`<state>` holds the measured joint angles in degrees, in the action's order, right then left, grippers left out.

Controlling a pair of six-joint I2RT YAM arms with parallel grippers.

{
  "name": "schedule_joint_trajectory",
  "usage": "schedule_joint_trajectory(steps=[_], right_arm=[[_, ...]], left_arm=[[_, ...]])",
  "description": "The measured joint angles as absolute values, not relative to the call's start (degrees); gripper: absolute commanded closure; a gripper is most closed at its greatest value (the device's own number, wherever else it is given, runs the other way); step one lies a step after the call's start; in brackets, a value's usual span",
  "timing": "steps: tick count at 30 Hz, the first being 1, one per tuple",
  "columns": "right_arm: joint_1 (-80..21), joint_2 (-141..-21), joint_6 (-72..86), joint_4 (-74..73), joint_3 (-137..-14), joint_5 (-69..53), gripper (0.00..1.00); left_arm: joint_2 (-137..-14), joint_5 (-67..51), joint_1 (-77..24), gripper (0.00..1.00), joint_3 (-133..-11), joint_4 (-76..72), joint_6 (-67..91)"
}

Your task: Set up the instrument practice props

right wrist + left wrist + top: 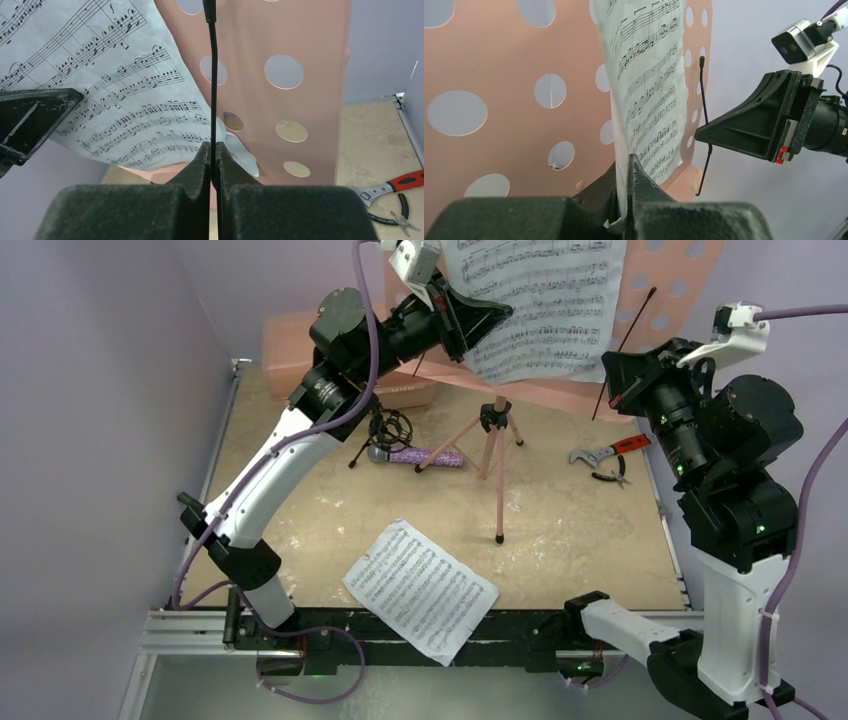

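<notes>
The pink perforated music stand rises at the back on tripod legs. A white sheet-music page stands in front of its desk, and my left gripper is shut on that page's left edge. My right gripper is shut on the stand's thin black wire page holder, pinched between its fingers. Another page lies flat at the table's near edge. The purple glitter microphone lies beside the small black mic stand.
A salmon-pink case sits at the back left behind my left arm. A red-handled tool and small pliers lie at the right, also seen in the right wrist view as the tool.
</notes>
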<state>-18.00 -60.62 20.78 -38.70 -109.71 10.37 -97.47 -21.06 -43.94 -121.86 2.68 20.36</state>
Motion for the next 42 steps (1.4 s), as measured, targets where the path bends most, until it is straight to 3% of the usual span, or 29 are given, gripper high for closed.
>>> schedule_joint_trajectory(steps=[39, 42], right_arm=[[-18.0, -56.1, 15.35, -31.44, -102.48, 4.32, 1.0], [-18.0, -56.12, 15.4, -31.42, -102.48, 3.88, 1.0]], left_arm=[[-105.27, -24.12, -48.64, 1.0, -130.43, 1.74, 21.69], [-105.45, -24.38, -48.82, 0.82, -130.54, 2.2, 21.74]])
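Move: The sheet music, still pinched by its left edge in the left hand, is bound behind the music stand's right page-holder wire, whose middle lies about 12 cm to that hand's right, 5 cm nearer and level. The left wire stands about 10 cm to its left, 3 cm nearer; the stand plate's middle is some 5 cm right and 4 cm ahead. For the right hand, already holding the right wire, the sheet's middle is about 8 cm left, 5 cm ahead and 5 cm higher. The sheet is carried across the front of the stand plate, farther in behind the right wire: the left hand, keeping its pinch, goes right about 5 cm, easing back some 2 cm and swinging nearly 10 degrees clockwise. Meanwhile the right hand keeps the wire pinched and draws it a little back and left, just over 1 cm each way, with a slight wrist turn. ##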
